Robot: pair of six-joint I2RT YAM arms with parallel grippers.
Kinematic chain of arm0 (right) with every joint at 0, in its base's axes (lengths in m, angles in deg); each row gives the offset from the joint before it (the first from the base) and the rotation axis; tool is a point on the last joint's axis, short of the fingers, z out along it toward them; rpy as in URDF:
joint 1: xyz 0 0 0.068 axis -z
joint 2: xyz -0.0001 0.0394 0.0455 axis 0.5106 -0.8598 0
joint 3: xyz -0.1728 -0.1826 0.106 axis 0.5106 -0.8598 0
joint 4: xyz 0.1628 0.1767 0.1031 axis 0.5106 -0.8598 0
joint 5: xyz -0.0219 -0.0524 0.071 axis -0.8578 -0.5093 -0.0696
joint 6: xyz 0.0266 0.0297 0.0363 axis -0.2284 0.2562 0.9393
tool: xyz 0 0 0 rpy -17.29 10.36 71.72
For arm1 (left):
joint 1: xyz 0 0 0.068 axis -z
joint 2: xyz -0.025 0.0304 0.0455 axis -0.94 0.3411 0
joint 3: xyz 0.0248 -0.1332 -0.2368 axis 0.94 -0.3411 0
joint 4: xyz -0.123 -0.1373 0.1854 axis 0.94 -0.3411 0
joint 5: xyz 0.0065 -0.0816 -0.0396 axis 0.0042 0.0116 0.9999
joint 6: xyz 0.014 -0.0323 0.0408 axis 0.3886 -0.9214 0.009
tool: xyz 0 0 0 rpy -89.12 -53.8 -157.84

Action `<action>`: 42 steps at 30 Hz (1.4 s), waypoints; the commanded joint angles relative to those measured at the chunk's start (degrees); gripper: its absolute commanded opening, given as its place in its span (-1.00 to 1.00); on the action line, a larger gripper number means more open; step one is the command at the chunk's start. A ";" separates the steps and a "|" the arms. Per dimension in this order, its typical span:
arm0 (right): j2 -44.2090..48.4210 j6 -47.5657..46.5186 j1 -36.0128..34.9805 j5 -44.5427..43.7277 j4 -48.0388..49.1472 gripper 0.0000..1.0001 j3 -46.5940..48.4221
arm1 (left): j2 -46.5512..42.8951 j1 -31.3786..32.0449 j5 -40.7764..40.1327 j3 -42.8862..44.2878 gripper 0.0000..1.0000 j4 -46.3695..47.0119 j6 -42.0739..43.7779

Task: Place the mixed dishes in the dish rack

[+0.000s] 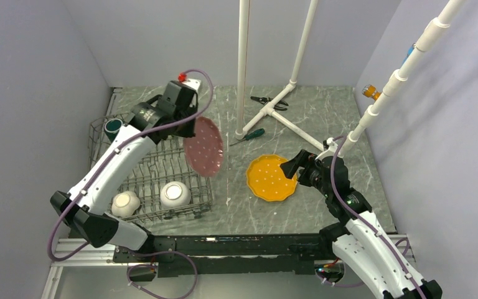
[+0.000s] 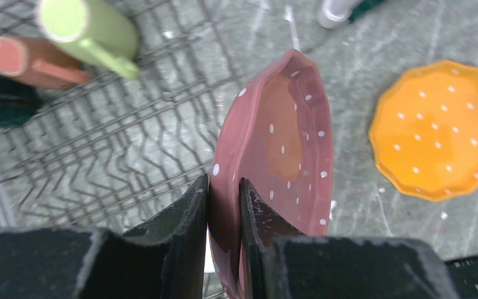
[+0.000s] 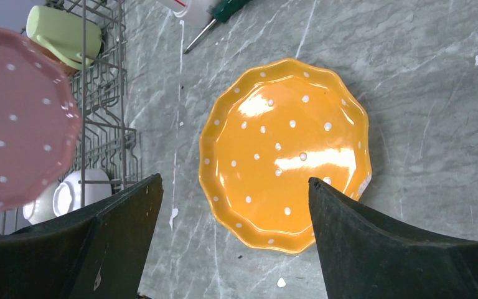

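Observation:
My left gripper (image 1: 190,124) (image 2: 224,182) is shut on the rim of the pink dotted plate (image 1: 203,147) (image 2: 286,143), which hangs on edge over the right side of the dish rack (image 1: 155,168) (image 2: 124,118). Flat on the table lies the yellow-orange plate (image 1: 271,177) (image 3: 286,152). My right gripper (image 1: 294,167) (image 3: 235,187) stands open at its right rim, holding nothing. In the rack are two white-bottomed bowls (image 1: 126,203) (image 1: 175,194), a dark green mug (image 1: 112,128), a light green mug (image 2: 90,28) and a salmon mug (image 2: 31,59).
A white pipe frame (image 1: 243,68) rises from the back of the table. A green-handled screwdriver (image 1: 248,136) lies by its foot and pliers (image 1: 269,102) farther back. Grey walls close in on the left, back and right.

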 commanded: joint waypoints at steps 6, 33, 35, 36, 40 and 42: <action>-0.19 -0.40 -0.20 1.43 3.77 0.76 -1.19 | -6.86 -11.70 -12.22 10.71 -1.00 -8.15 8.98; -1.84 -0.77 -0.09 3.40 4.88 0.77 -1.95 | -4.30 -16.76 -41.10 -10.42 -1.00 1.92 14.94; -1.96 -0.69 -0.14 3.52 4.96 0.77 -2.10 | -4.43 -16.71 -40.35 -12.58 -1.00 4.45 15.97; -1.84 -0.62 -0.14 3.57 5.05 0.77 -2.21 | -4.17 -16.70 -40.20 -13.07 -1.00 4.65 15.78; -1.82 -0.60 -0.14 3.62 4.94 0.77 -2.40 | -2.17 -16.70 -40.65 -14.54 -1.00 5.32 15.73; -1.72 -0.60 -0.17 3.57 4.75 0.77 -2.39 | -1.57 -16.73 -41.14 -15.37 -1.00 6.13 16.17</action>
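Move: The slots at the left end of the dish rack, where the left hand is taking the pink plate, lie about 21 cm to its left, 7 cm back and some 18 cm below. The left bowl is about 25 cm left and 18 cm back, the right bowl 7 cm left and 15 cm back, the green mug 15 cm left and 14 cm ahead. From the right hand those slots are roughly 55 cm to the left, about level forward and a little below. The left hand, keeping its pinch on the pink plate's rim, swings about 21 cm left from the rack's right side towards the slots at its left end, in an arch: first up some 6 cm and slightly back, then down about 10 cm and slightly forward again. Along the way the wrist rolls its left side up by about 40 degrees and turns nearly 30 degrees counter-clockwise, bringing the plate edge-on, and the descent has nearly eased out at the end. ##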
